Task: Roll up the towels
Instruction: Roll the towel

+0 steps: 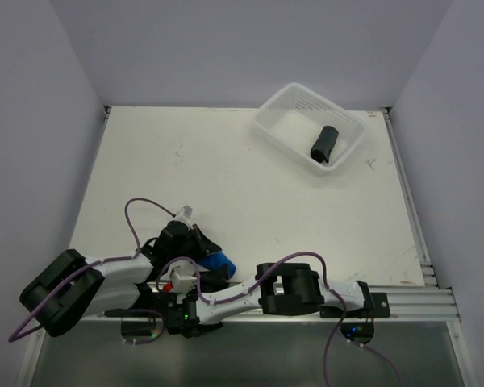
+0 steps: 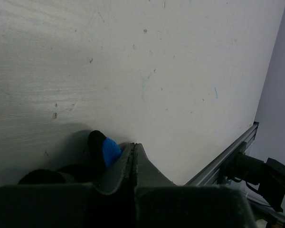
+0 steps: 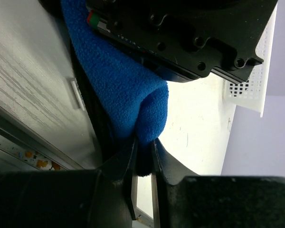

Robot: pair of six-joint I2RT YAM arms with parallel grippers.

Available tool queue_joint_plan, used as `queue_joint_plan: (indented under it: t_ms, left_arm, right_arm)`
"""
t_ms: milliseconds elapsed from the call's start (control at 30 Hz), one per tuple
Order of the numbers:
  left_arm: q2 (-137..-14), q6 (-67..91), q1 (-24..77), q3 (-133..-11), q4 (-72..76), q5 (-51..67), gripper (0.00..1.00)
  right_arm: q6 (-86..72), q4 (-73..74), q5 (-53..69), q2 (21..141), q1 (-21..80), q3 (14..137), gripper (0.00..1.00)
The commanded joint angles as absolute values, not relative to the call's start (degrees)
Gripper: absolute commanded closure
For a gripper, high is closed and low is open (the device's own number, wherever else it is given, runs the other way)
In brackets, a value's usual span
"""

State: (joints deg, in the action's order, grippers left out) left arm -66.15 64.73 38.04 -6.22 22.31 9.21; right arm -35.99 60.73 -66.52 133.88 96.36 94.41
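A bright blue towel with black edging lies bunched at the near edge of the table, under both wrists. My right gripper is shut on its rolled end, with blue cloth and black edging pinched between the fingers. My left gripper is shut with nothing between its fingers. It rests right beside the blue towel, which shows just left of its tip. A dark rolled towel lies inside the white basket at the far right.
The left arm's black wrist housing hangs close over the blue towel. An aluminium rail runs along the near edge, and purple cables loop above the arms. Grey walls close in the table on three sides.
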Motion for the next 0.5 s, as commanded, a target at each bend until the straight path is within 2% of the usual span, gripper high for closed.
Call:
queue_joint_plan:
  t_ms: [0,233,333,367,467]
  left_arm:
    - [-69.8,64.9,39.5,-3.1,18.5,7.3,1.00]
    - [-70.5,65.3,39.5,-2.8,19.5,6.7,1.00]
    - [-71.2,65.3,39.4,-3.2,19.3,6.5,1.00]
    - [-71.5,65.3,39.5,-3.3,19.3,6.3,1.00]
    - [-71.9,65.3,39.5,-3.3,19.3,6.3,1.00]
  right_arm:
    - [-38.8,57.2,-66.6,131.1,95.2,94.5,0.85]
    - [-37.4,50.1,-62.5,119.7,95.2,86.1,0.68]
    - [-36.3,45.1,-60.7,114.7,95.2,82.5,0.57]
    - [-36.4,43.3,-59.4,113.0,95.2,81.7,0.51]
    - [-36.1,40.4,-56.4,110.2,95.2,78.8,0.48]
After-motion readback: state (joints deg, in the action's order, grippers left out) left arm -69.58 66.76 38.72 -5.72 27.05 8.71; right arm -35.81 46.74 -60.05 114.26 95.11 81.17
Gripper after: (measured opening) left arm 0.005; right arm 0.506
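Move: The blue towel's gathered right end is still pinched in the right fingers; the towel's middle lies about 5 cm to the left and 2 cm ahead of this hand, some 1 cm below it. From the shut left fingers, which rest against the towel, its middle is about 3 cm back and 2 cm left, at about their height. The right hand opens halfway, lets go of the towel's end and rises about 5 cm, rolling some 20 degrees. ##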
